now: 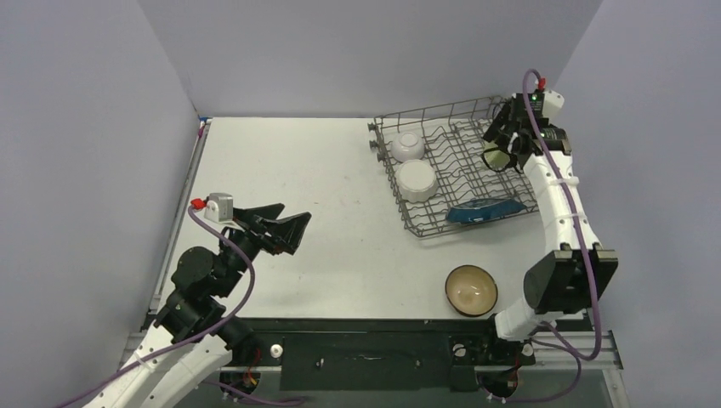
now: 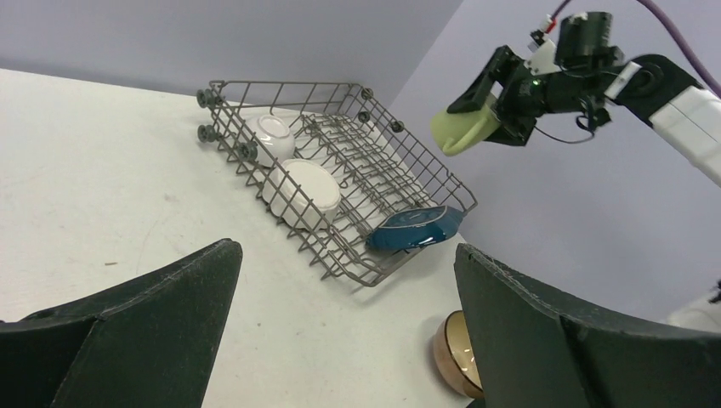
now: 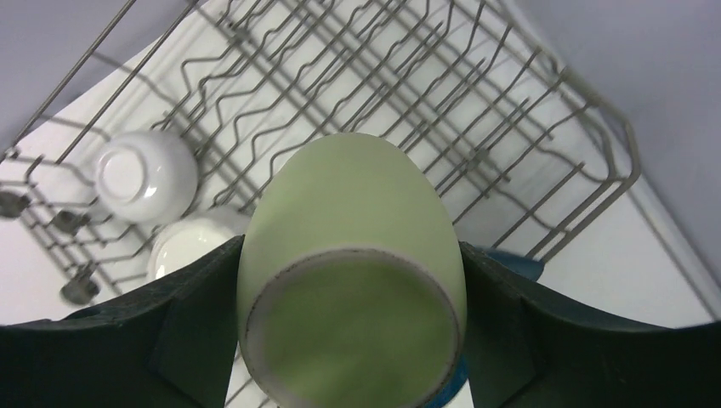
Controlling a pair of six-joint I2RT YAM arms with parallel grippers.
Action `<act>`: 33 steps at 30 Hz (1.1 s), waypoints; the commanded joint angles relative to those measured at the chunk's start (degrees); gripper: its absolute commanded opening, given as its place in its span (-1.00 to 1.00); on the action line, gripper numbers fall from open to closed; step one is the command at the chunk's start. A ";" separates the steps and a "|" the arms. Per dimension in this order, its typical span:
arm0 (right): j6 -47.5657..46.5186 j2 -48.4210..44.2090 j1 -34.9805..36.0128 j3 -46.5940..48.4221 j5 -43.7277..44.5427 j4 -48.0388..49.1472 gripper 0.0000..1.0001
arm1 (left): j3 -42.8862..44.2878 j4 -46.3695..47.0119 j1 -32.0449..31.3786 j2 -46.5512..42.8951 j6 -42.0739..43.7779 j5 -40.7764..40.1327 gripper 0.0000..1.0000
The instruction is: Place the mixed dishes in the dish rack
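Note:
The grey wire dish rack [image 1: 476,115] stands at the table's back right. Inside it lie the small white bowl [image 1: 408,145], upside down, the white scalloped bowl [image 1: 417,180] and the dark blue leaf-shaped dish [image 1: 485,211] at its near edge. My right gripper [image 3: 353,297] is shut on the pale green mug [image 3: 353,255], holding it above the rack's far right corner, mouth pointing down at the tines. The brown bowl [image 1: 471,290] with cream inside sits on the table in front of the rack. My left gripper [image 1: 285,223] hovers open and empty over the table's left half.
Purple-grey walls close the table in on the left, back and right. The rack [image 2: 340,110] has bare tine rows [image 3: 442,102] in its middle and right part. The right arm [image 1: 557,204] rises along the table's right edge.

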 commanded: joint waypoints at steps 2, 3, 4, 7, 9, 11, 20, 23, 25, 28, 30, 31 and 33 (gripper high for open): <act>-5.95 10.67 -0.17 13.35 12.45 3.07 -1.00 | 0.42 -0.67 0.23 -0.05 -0.21 4.26 0.93; -7.02 12.44 -0.13 16.77 12.92 3.10 -1.00 | 0.38 -0.88 0.23 0.18 -0.23 4.69 0.93; -7.52 15.74 -0.17 18.85 14.10 2.54 -1.00 | 0.21 -1.16 0.25 0.33 -0.28 5.40 0.93; -10.51 24.76 -0.14 29.24 16.24 1.34 -1.00 | -0.15 -1.25 0.23 1.10 -0.56 7.09 0.93; -11.94 29.63 -0.18 34.66 16.70 0.72 -1.00 | -0.52 -0.70 0.25 1.46 -0.70 8.11 0.93; -12.99 33.85 -0.91 39.12 16.57 0.42 -1.00 | -0.76 -0.18 0.25 1.89 -0.70 9.14 0.93; -14.32 45.94 -5.19 47.15 12.51 2.99 -1.00 | -1.75 -0.14 0.23 2.99 1.89 4.74 0.93; -14.92 48.82 -5.63 48.19 11.41 3.63 -1.00 | -2.82 1.68 0.22 2.86 0.71 4.71 0.93; -15.12 50.01 -5.75 48.51 11.08 4.25 -1.00 | -3.54 3.77 0.27 2.70 0.01 4.80 0.93; -15.38 51.62 -5.81 48.85 10.34 4.86 -1.00 | -4.15 5.06 0.20 2.81 -0.59 4.85 0.93; -15.46 52.65 -5.81 48.87 10.39 5.03 -1.00 | -4.35 5.20 0.22 3.04 -0.95 4.78 0.93; -15.62 52.94 -5.81 48.83 10.46 5.07 -1.00 | -4.40 5.10 0.23 3.08 -0.99 4.86 0.93; -15.83 53.92 -5.81 48.73 10.82 5.05 -1.00 | -4.53 4.89 0.23 2.93 -1.15 4.92 0.93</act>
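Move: The right hand grips the green mug bottom-up; the spot it is bound for, in the rack's rear right part, lies about 18 cm ahead, 10 cm to the right and some 18 cm lower. The blue plate stands about 3 cm back, straight below by roughly 22 cm. The white bowl is some 18 cm ahead and 21 cm left, about 20 cm below. From the left hand that rack spot is roughly 39 cm forward, 58 cm right and 25 cm down. Keeping the mug pinched between its fingers, the right hand carries it forward about 18 cm over the rack and 10 cm to the right, then mostly sinks, some 16 cm in all, towards the rear right wires, easing off at the end. The wrist tips the fingers further down and rolls its left side down, some 15 degrees each. The empty, open left hand sinks about 5 cm, edging right. ##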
